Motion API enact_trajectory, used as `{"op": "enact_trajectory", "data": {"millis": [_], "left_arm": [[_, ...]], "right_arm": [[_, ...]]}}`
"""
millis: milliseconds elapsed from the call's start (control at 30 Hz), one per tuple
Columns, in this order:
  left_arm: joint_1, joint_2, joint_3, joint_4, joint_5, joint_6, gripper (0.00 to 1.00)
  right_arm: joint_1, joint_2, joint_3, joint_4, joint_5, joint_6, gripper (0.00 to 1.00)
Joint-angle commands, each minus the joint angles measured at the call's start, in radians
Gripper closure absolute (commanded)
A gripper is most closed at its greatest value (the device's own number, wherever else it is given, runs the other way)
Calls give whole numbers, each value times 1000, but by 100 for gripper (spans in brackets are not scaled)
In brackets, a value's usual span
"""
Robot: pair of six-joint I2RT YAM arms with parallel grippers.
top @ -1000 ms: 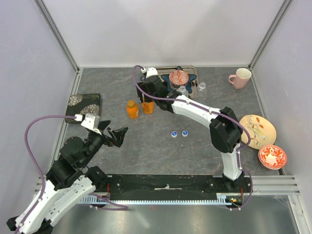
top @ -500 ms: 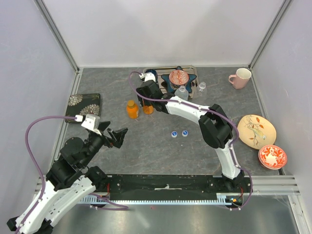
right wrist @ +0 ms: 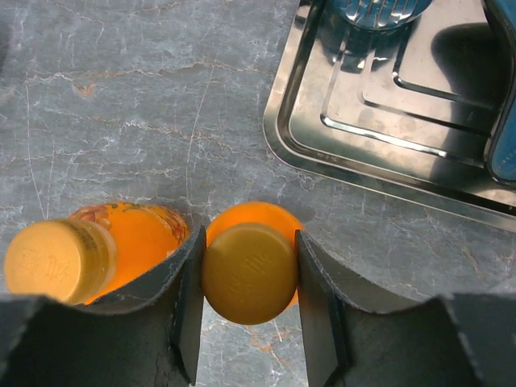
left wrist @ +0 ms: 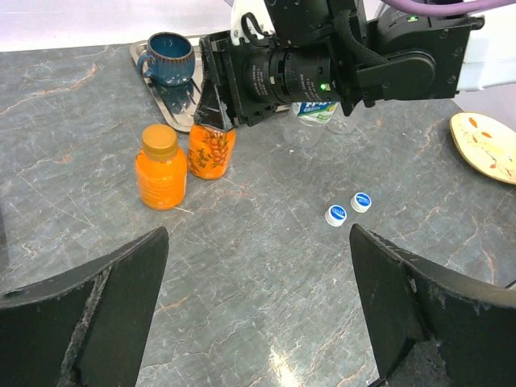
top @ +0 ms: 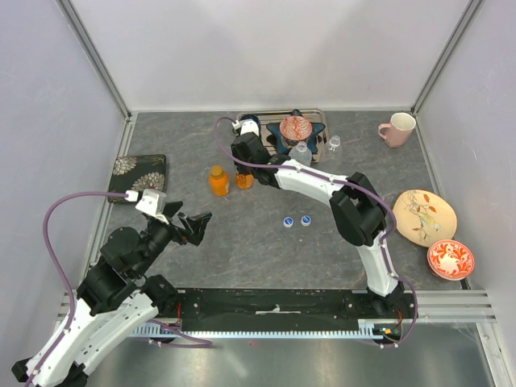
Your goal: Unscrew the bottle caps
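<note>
Two orange-liquid bottles stand side by side. My right gripper (top: 244,164) is shut from above on the orange cap (right wrist: 248,272) of the right one (left wrist: 212,153), a finger on each side of the cap. The left bottle (top: 218,181) stands free with its orange cap (right wrist: 56,260) on. Two loose blue caps (top: 288,221) (top: 306,218) lie on the table; they also show in the left wrist view (left wrist: 337,214). A labelled water bottle (top: 300,153) and a second clear one (top: 334,143) stand near the tray. My left gripper (top: 197,226) is open and empty, well short of the bottles.
A metal tray (top: 316,114) at the back holds a blue mug (left wrist: 168,58) and a star-shaped dish with a red bowl (top: 295,129). A pink mug (top: 397,129) stands back right, a plate (top: 425,216) and red bowl (top: 451,259) at right, a patterned pad (top: 139,171) at left.
My right gripper has come down and closed on the orange bottle's cap. The left arm has not moved.
</note>
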Motion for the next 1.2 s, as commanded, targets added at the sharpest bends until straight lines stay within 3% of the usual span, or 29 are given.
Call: {"op": "enact_trajectory", "data": {"millis": [0,133,333,433,533,633,667,700,733,833,1033,1167], "left_arm": [[2,-6,3,24,-18,-20,1],[2,11,25,63,-40,9,0],[2,97,80,183,-142,24,1],[2,175,114,275,-81,71,1],[4,316,215,297,15,104,0],[17,477,356,295,295,104,0],[27,512,417,300,491,89,1],[45,549,436,317,579,66,1],[56,593,441,347,756,11,1],[102,627,372,584,1011,-153,1],[128,690,343,737,1238,-244,1],[128,686,298,804,1257,-255,1]], "right_arm": [[5,-137,-68,20,-14,28,75],[17,-348,-172,48,-25,38,81],[20,-675,-304,-41,-100,66,92],[20,-819,-384,-75,-157,87,100],[20,-937,-441,-101,-268,88,100],[20,-1034,-485,-112,-370,85,100],[22,-1072,-493,-115,-385,85,100],[20,-1089,-504,-119,-398,83,100],[20,-1105,-507,-125,-425,83,100],[20,-1149,-515,-129,-474,91,100],[20,-1188,-498,-99,-615,126,100],[20,-1192,-499,-47,-669,153,100]]}}
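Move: The right gripper already pinches the cap of the right-hand orange bottle, whose middle is about 5 cm straight below the hand. The other orange bottle stands about 7 cm to that hand's left and 1 cm nearer; a clear bottle some 15 cm right and 5 cm farther out; the nearer blue cap lies about 11 cm right and 11 cm back, 10 cm lower. From the left gripper, the held bottle is about 26 cm ahead, 9 cm right and 21 cm down. Keep the right fingers shut on the orange cap and lift the bottle off the table, up some 27 cm and back about as far, drifting right and swinging the wrist counter-clockwise with its left side rising. Bring the left gripper, wide open, up and to the right to meet the bottle, then ease slightly back while turning some 55 degrees clockwise to face it. ##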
